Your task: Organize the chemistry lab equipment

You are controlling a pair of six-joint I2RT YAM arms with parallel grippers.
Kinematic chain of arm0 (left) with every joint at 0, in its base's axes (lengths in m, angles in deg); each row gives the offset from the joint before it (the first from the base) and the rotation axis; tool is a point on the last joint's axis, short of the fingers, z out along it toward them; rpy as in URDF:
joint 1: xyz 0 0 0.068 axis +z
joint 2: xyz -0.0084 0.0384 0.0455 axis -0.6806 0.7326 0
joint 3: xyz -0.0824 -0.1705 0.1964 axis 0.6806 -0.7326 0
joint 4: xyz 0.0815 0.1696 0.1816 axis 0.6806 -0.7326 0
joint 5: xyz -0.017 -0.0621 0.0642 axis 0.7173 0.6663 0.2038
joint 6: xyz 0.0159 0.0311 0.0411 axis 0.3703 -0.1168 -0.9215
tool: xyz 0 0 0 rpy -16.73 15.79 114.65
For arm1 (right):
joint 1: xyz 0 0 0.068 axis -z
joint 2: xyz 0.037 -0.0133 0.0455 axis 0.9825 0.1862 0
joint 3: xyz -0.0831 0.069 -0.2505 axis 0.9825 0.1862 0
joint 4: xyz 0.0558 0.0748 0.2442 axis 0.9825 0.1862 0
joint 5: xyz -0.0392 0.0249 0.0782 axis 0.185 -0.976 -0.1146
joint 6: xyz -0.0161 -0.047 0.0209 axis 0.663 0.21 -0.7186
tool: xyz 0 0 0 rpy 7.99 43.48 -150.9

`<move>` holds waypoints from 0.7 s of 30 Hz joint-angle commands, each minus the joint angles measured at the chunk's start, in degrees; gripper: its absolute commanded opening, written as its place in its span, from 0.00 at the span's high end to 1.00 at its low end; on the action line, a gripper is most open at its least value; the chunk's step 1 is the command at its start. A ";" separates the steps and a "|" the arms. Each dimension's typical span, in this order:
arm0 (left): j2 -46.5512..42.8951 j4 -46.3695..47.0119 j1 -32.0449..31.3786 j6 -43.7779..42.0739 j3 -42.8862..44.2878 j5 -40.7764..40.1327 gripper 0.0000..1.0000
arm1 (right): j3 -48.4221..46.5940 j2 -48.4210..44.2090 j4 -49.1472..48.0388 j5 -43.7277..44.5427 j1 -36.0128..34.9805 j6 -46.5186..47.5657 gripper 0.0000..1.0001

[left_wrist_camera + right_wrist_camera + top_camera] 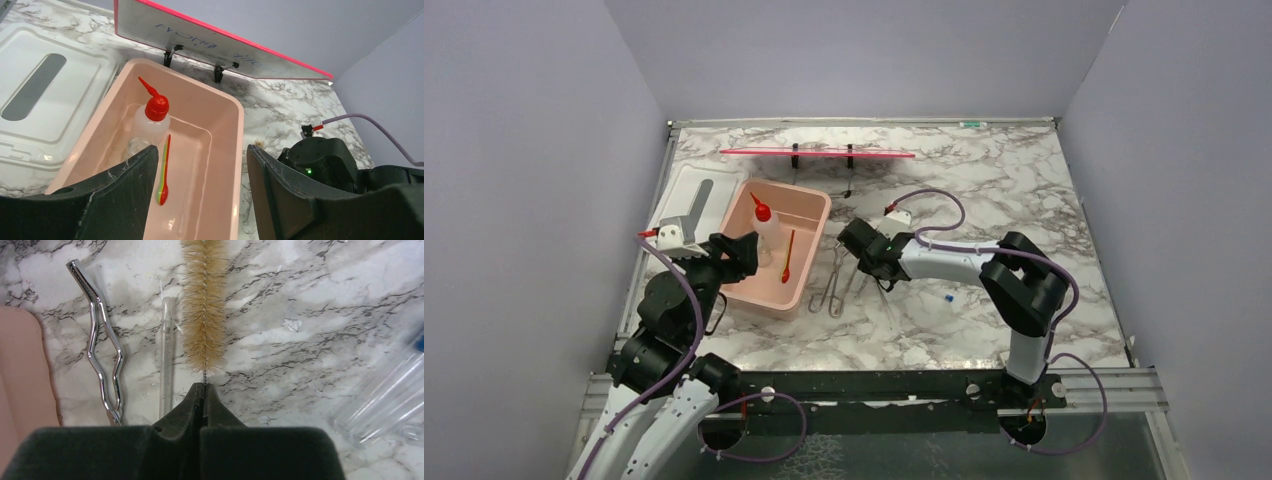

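Observation:
My right gripper (204, 387) is shut on the wire stem of a small tan bristle brush (202, 305) that lies on the marble. Beside the brush lie a thin clear rod (167, 355) and the metal tongs (102, 350); the tongs (836, 285) sit just right of the pink tub (816, 250). Clear blue-capped tubes (385, 400) lie to the right. My left gripper (200, 150) hangs open over the tub's near end, holding nothing. In the tub are a squeeze bottle with a red nozzle (152, 117), a glass vial (136, 147) and a red-and-green spoon-like tool (164, 175).
A white lid (45, 100) lies left of the tub. A white board with a pink edge (819, 153) stands on clips at the back. A small blue cap (948, 298) lies on the marble right of my right gripper (871, 262). Grey walls enclose three sides.

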 commanded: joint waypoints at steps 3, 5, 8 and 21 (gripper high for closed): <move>-1.03 1.47 -0.53 -1.90 2.34 -3.20 0.32 | 0.10 -10.14 0.88 0.45 -0.20 2.09 0.99; -1.23 0.37 -0.53 -3.24 3.74 -4.78 0.32 | 1.45 -14.14 -2.55 -2.30 -0.56 4.89 0.99; -1.50 -0.85 -0.69 -4.94 5.72 -6.42 0.32 | 2.65 -19.23 -5.93 -5.74 -2.05 8.03 0.99; -3.02 -6.16 -1.94 -6.10 13.47 -20.05 0.34 | -15.32 -12.98 -9.84 -3.73 -12.63 12.66 0.99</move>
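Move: The right gripper, down at the table, already pinches the bottle brush by its wire stem. The pink bin's middle lies about 17 cm to its left, 3 cm ahead and 4 cm higher. The metal tongs lie some 6 cm left and 2 cm back, in the way; in the bin, the spoon is about 14 cm left and 1 cm ahead, the squeeze bottle 18 cm left and 7 cm ahead. The bin is about 12 cm ahead of the left hand, 2 cm right and 22 cm below. Keep the right fingers shut on the brush stem and lift it about 20 cm straight off the table, then, still climbing, sweep left some 10 cm and slightly back over the tongs towards the pink bin, swinging the fingertips left and tilting them up by about 20 degrees. Meanwhile back the empty, open left gripper up and to its left, clear of the bin. ##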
